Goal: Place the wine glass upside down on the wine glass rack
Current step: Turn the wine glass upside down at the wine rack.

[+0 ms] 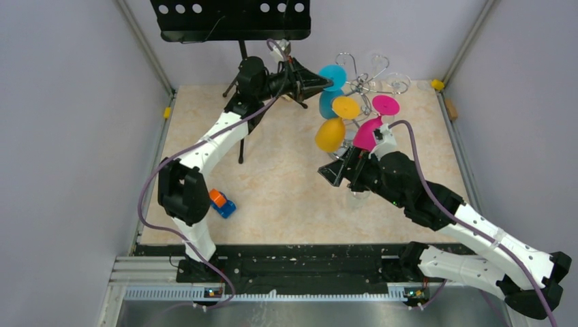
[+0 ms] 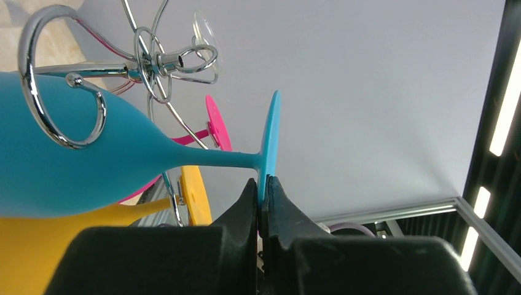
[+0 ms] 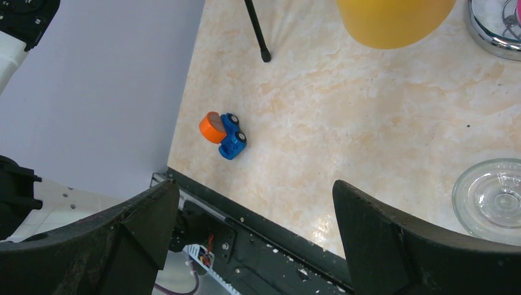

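The blue wine glass (image 2: 92, 166) hangs bowl-down at the wine glass rack (image 2: 150, 64), with one chrome hook curling across its bowl. My left gripper (image 2: 264, 184) is shut on the rim of its round foot (image 1: 333, 75). In the top view the left gripper (image 1: 326, 83) reaches in from the left of the rack (image 1: 360, 87). A yellow glass (image 1: 330, 134) and a pink glass (image 1: 368, 133) hang upside down on the rack too. My right gripper (image 3: 255, 187) stands open and empty over the table, in front of the rack.
A black music stand (image 1: 232, 20) stands at the back left, its three legs on the table. A blue and orange toy car (image 3: 224, 132) lies near the left front edge. A clear glass foot (image 3: 494, 200) rests under my right arm. The rack's chrome base (image 3: 491, 31) is close by.
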Controlling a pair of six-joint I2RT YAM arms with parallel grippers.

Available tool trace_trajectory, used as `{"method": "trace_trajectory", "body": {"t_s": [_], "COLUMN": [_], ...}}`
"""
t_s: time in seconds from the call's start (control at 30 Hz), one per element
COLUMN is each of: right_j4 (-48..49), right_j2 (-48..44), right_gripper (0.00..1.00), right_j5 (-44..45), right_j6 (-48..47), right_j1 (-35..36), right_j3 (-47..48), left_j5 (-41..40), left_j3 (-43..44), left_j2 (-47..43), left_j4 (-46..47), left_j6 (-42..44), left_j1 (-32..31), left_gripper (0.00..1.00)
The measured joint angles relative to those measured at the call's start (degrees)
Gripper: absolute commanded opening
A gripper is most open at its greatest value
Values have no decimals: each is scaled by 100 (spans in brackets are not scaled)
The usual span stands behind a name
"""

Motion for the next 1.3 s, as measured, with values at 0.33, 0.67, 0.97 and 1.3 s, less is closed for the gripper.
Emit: {"method": "trace_trajectory", "body": {"t_s": [0.33,0.67,0.97,1.3], "right_j4": [0,0,0,0], "right_j2": [2,2,2,2], "right_gripper": [97,97,97,97], "right_j5": [0,0,2,20], "right_j6": [-7,-28,-44,-46], "right_j1": [0,-2,0,0], "right_j3": [0,0,0,-2], "left_j5": [-4,-496,-1012,-1056], "left_j3": [0,0,13,337], "left_j2": [319,330,330,391], "left_j4": [754,-52,-393,-420], "left_j6": [-710,-59,229,72], "left_j1": [0,26,28,-4], "left_gripper": [0,0,0,0]}}
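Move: The left hand already holds the blue wine glass upside down by its foot. The rack's empty left hook curls about 5 cm ahead of this hand, 1 cm left and 7 cm below. The yellow glass hangs roughly 5 cm back, 5 cm right and 12 cm below, the pink glass some 3 cm back, 15 cm right and equally low. From the idle right hand, the hook is about 18 cm ahead, 4 cm left, 7 cm up. Keeping its pinch, the left hand carries the glass forward 5 cm towards the hook, dipping 4 cm, then rising 2. ##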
